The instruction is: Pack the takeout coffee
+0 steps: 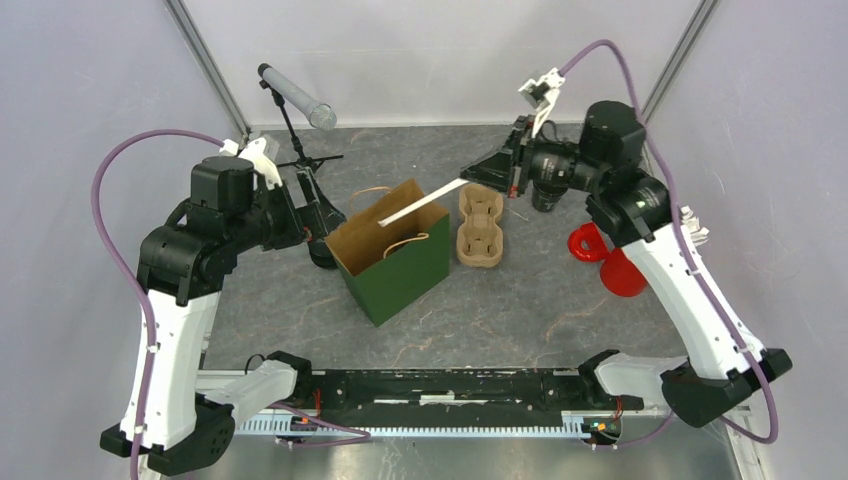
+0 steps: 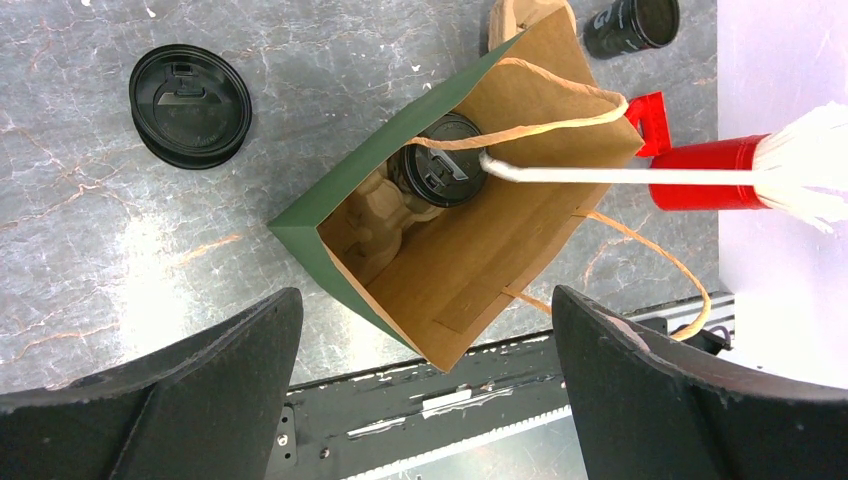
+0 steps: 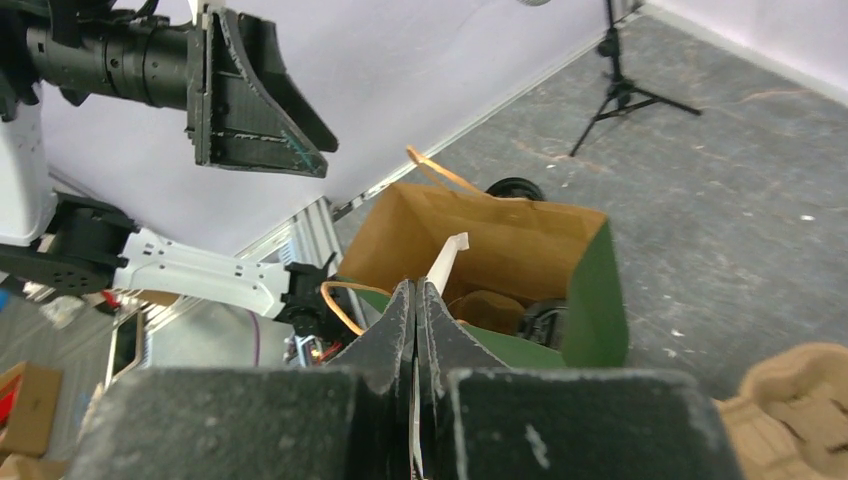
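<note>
The takeout coffee (image 2: 447,172), a black cup with a black sip lid, stands in a cardboard carrier (image 2: 378,212) inside the open green paper bag (image 2: 500,260). My right gripper (image 1: 468,179) is shut on a thin white straw (image 1: 420,201). The straw slants down toward the bag (image 1: 400,275), and its tip hangs in the air at the bag's mouth. In the right wrist view the straw (image 3: 447,262) runs from my shut right gripper (image 3: 415,300) toward the bag (image 3: 595,290). My left gripper (image 2: 425,400) hangs open above the bag's near left side, holding nothing.
A loose black lid (image 2: 190,105) lies on the table left of the bag. A lidless black cup (image 2: 632,22) stands to the right of the bag. An empty cardboard cup tray (image 1: 480,230) sits right of the bag, with red holders (image 1: 620,275) further right. A microphone tripod (image 1: 295,95) stands at the back left.
</note>
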### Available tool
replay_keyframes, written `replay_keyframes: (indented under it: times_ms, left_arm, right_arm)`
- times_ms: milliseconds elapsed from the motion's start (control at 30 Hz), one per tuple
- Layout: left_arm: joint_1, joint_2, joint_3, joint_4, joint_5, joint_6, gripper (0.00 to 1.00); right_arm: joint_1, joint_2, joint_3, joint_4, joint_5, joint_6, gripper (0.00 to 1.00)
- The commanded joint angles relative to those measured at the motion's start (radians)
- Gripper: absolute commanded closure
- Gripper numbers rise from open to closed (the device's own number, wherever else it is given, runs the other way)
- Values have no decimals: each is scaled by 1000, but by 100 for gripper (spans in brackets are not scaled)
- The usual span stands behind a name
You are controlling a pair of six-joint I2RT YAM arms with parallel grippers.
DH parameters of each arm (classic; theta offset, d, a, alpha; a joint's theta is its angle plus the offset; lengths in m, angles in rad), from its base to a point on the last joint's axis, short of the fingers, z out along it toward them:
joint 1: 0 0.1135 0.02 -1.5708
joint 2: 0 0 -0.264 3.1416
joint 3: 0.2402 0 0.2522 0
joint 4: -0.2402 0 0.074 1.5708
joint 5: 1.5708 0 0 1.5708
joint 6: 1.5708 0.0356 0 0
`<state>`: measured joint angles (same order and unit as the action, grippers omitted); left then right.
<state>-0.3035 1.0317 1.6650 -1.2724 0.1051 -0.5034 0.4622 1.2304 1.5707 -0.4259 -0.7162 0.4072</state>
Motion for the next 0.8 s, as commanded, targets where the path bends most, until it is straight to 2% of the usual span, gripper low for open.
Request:
replay_keyframes:
  times_ms: [0,133,233,300,500,567,633,767]
  left_arm:
    - [-3,-21,15,37,-17,11,0]
    - [-3,-35,15,35,-26,10,0]
    - [-3,-43,12,27,-37,13,0]
    - [-3,-45,4,26,-35,11,0]
    - [-3,-39,9,26,-33,11,0]
    - [-3,-37,9,27,-36,13,0]
    - [-3,-34,10,26,-37,10,0]
    - [-3,-21,19,27,-41,11,0]
  right_arm:
    - [81,66,-34,80,12,31,100]
    - [123,124,-58,75,37,3,100]
    - [138,155,-93,156,32,28,99]
    - [145,184,-114,206,34,49,97]
    - [162,257,-112,201,38,44,89]
    - [162,269,-102,172,55,30,85]
    - [162,282,-79,134,78,10,74]
    - [161,302,-2,64,122,-32,60]
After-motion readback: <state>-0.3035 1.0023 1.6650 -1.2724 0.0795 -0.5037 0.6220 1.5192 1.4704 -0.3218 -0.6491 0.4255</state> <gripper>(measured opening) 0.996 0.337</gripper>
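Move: The open green bag, where the straw held in the right fingers is to go, has its middle about 15 cm to that hand's left, level with it front to back and 32 cm below. The empty drink tray lies 14 cm ahead, 5 cm right, 42 cm down; the black lid stands 31 cm left, 9 cm ahead, equally low. From the left hand the bag is 3 cm ahead, 14 cm right, 24 cm below. The straw, still pinched and reaching over the bag's mouth, is carried left by the right hand and soon mainly down, about 13 cm lower and 8 cm left in all, drifting slightly forward. The fingertips tip some 10 degrees downward as the hand rolls; late in the descent the shut fingers open to about a third and let go of the straw above the bag's right side. ##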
